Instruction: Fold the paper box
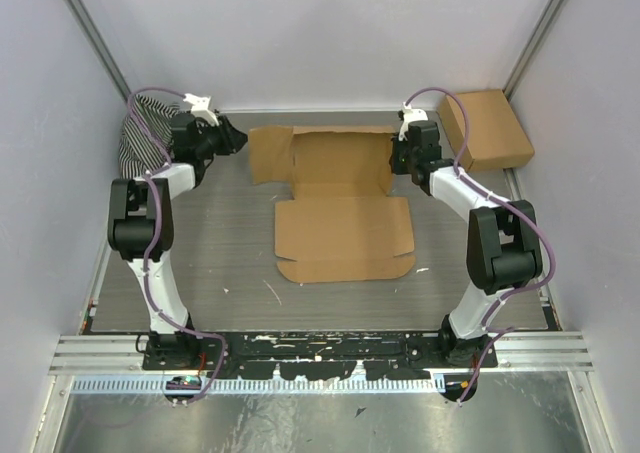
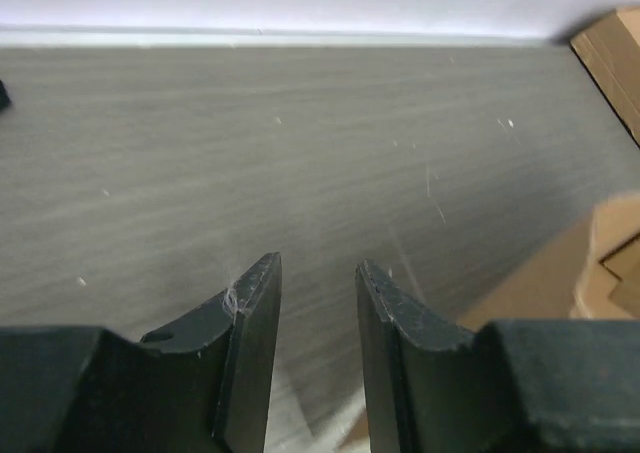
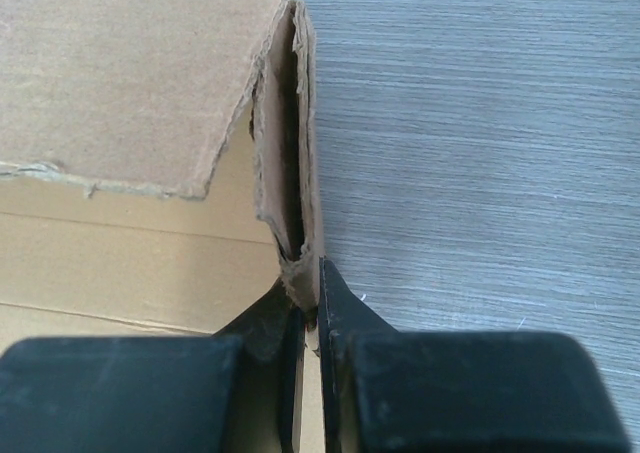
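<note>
The paper box (image 1: 345,223) lies mid-table as a brown cardboard sheet, its front panel flat and its far part partly raised. My right gripper (image 1: 398,158) is at the box's far right side. In the right wrist view this gripper (image 3: 310,283) is shut on the doubled-over side wall (image 3: 295,153), which stands upright beside a ragged-edged flap (image 3: 130,83). My left gripper (image 1: 238,138) hovers just left of the box's far left flap (image 1: 268,153). In the left wrist view it (image 2: 318,268) stands open with only bare table between the fingers, and the box's cardboard (image 2: 545,283) shows at the lower right.
A smaller ready-made brown box (image 1: 487,128) sits at the back right corner, also visible in the left wrist view as a cardboard corner (image 2: 612,53). A black-and-white striped cloth (image 1: 145,133) is bunched at the back left behind the left arm. Walls enclose the table on three sides.
</note>
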{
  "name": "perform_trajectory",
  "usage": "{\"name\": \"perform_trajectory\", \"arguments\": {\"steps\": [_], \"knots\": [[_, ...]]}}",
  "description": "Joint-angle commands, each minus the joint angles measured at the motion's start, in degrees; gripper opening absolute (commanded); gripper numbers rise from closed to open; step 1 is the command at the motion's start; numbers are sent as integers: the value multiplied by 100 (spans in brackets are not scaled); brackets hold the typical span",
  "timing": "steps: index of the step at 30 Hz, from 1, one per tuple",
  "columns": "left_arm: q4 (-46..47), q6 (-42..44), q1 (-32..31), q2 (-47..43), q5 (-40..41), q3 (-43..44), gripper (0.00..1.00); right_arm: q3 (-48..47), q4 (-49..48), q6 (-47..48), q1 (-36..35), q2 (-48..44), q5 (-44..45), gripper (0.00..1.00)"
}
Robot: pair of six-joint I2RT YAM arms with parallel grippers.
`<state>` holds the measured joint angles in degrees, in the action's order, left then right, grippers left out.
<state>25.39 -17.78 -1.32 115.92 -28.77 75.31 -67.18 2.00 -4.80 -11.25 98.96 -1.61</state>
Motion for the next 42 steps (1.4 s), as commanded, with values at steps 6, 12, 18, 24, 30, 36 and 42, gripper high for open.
{"name": "perform_trajectory", "arguments": {"steps": [6, 12, 18, 24, 30, 36, 42], "knots": [[1865, -621, -446, -502, -710, -1451, 47, -170, 195, -3, 28, -201, -81, 1], [3131, -1453, -534, -594, -847, -2032, 47, -220, 231, -21, 33, -150, -51, 1], [3577, -1711, -734, -1003, -822, -2538, 46, -253, 272, -54, 33, -131, 2, 1], [3255, -1313, -1173, -1155, -707, -2609, 46, -222, 249, -81, 30, -205, -83, 1], [2940, -1065, -1344, -1030, -544, -2373, 45, -166, 231, -95, 31, -265, -142, 1], [2042, -341, -1529, -1158, 180, -2176, 45, -67, 153, -133, 34, -314, -264, 1], [1378, 347, -1846, -1192, 869, -1933, 46, 85, 61, -182, 19, -433, -370, 1]]}}
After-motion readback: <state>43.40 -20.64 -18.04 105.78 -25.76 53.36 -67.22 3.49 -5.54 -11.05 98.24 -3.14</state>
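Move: The left side flap sticks out leftward from the box's standing rear wall. Its middle lies about 9 cm to the right of the empty left hand, 4 cm back and roughly 2 cm lower. The rear wall's middle is some 27 cm right and 5 cm back; the flat near panel is about 29 cm right, 22 cm back and 10 cm below. From the right hand, the left side flap lies about 32 cm left and 2 cm ahead. Back and to the right, the left hand sweeps about 17 cm in all against the outside of the left side flap, folding it inward. It dips some 4 cm at first, rises again to about its old height, then finishes mostly rightward, turned some 15 degrees clockwise, its fingers staying part-open. The right hand keeps its pinch on the box's right edge, all but still. ##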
